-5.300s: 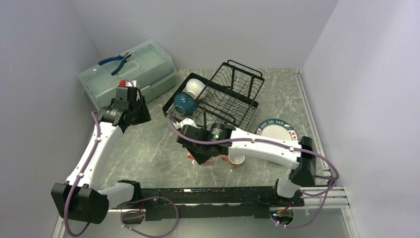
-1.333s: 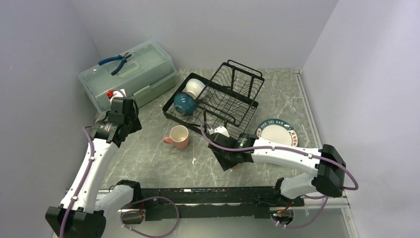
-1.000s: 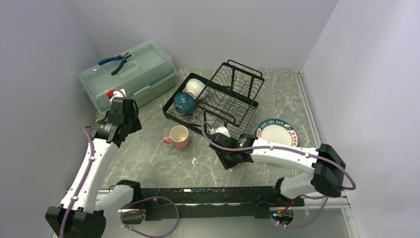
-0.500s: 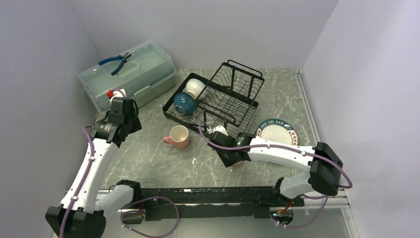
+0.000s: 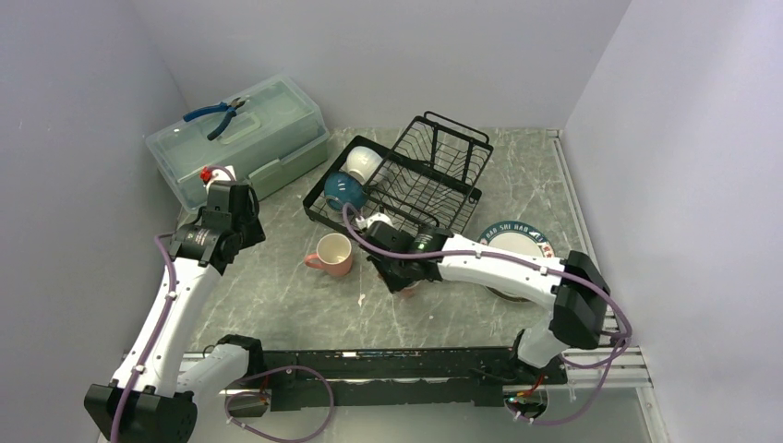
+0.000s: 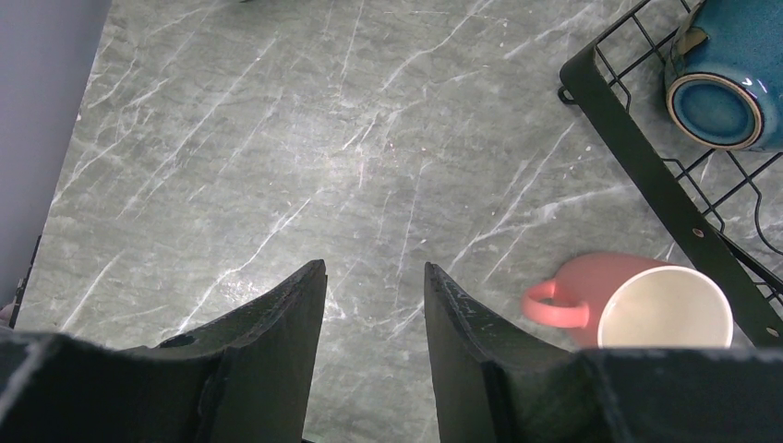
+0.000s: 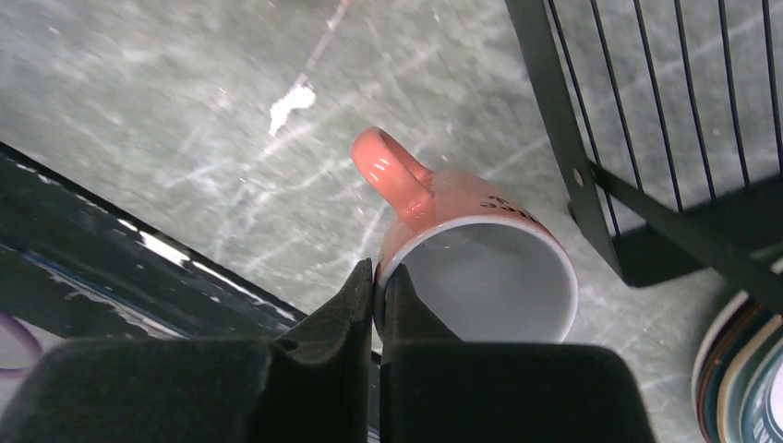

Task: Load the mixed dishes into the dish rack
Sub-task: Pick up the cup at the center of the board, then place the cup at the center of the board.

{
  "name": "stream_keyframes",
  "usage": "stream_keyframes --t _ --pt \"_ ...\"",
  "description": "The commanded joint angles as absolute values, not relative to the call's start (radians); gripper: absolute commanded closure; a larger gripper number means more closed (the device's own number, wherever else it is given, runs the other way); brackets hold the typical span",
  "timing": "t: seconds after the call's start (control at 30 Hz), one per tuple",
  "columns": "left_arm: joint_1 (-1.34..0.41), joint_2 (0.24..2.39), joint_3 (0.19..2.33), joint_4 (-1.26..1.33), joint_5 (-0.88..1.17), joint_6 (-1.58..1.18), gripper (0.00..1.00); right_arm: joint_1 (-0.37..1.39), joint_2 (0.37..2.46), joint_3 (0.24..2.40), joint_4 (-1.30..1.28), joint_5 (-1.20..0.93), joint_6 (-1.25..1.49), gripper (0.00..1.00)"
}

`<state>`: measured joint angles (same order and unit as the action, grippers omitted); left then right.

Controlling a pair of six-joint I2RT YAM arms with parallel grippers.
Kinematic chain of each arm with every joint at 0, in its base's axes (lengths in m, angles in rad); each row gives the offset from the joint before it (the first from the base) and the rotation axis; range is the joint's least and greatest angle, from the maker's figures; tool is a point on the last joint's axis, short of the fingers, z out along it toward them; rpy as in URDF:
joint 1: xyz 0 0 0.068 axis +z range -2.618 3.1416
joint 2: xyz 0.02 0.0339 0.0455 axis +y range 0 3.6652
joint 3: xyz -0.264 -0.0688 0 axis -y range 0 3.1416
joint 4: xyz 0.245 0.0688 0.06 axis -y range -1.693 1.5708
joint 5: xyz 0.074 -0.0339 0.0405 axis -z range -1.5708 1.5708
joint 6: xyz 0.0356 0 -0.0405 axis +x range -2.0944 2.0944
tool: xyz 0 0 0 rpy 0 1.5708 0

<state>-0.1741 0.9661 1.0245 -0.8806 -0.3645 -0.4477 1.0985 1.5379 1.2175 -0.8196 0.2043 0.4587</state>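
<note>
My right gripper [image 7: 377, 277] is shut on the rim of a pink mug [image 7: 462, 240], one finger inside the cup and one outside, with the handle pointing away. From above, this mug [image 5: 407, 289] is mostly hidden under the right gripper [image 5: 402, 274], just in front of the black wire dish rack [image 5: 434, 185]. A second pink mug [image 5: 332, 254] stands upright on the table to its left. The rack holds a teal bowl [image 5: 344, 192] and a white bowl [image 5: 363, 164]. A stack of plates [image 5: 517, 242] lies right of the rack. My left gripper [image 6: 374, 277] hangs open and empty over bare table.
A translucent pale green box [image 5: 268, 138] with blue pliers [image 5: 214, 113] on its lid stands at the back left. A small white scrap [image 5: 362, 299] lies on the marble table. Walls close in on the left, back and right.
The right gripper has shut on the pink mug's rim and carried it left, along the front of the rack. The left arm has shifted a little.
</note>
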Motion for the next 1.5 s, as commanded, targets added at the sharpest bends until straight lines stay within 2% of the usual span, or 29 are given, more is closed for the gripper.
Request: stream_keyframes --t 0.0,0.47,0.9,1.3,1.47 --pt "-0.181 0.959 1.025 -0.854 -0.379 -0.443 0.51 1.104 1.597 1.336 -0.767 0.154 0.426 1.0" --pt "-0.19 0.951 1.024 -0.852 -0.385 -0.442 0.51 1.144 1.817 1.534 -0.702 0.092 0.402 1.0" --pt "-0.193 0.95 1.023 -0.85 -0.383 -0.44 0.5 1.166 1.853 1.541 -0.71 0.099 0.391 0.96" --pt "-0.193 0.948 1.023 -0.851 -0.381 -0.439 0.5 1.19 1.874 1.554 -0.731 0.148 0.391 0.78" --pt "-0.193 0.949 1.023 -0.85 -0.381 -0.439 0.5 1.197 1.853 1.582 -0.76 0.171 0.394 0.63"
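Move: The small pink cup, rim already pinched in the right fingers, is bound for clear counter about 8 cm left, 1 cm ahead and 5 cm below this hand. The big pink mug stands some 14 cm left and 10 cm ahead, about 4 cm lower; the dish rack's middle is roughly 20 cm ahead, 1 cm left and a few cm lower. From the left hand that spot is some 26 cm right, 8 cm back and 14 cm below. Keeping its pinch on the small cup's rim, the right hand carries the cup about 10 cm to the left, towards the near side of the big pink mug, turning some 10 degrees counter-clockwise and sinking about 2 cm overall after a slight early rise. It then all but stops and opens the fingers part way, letting go, with the cup's wall left between the fingertips. ##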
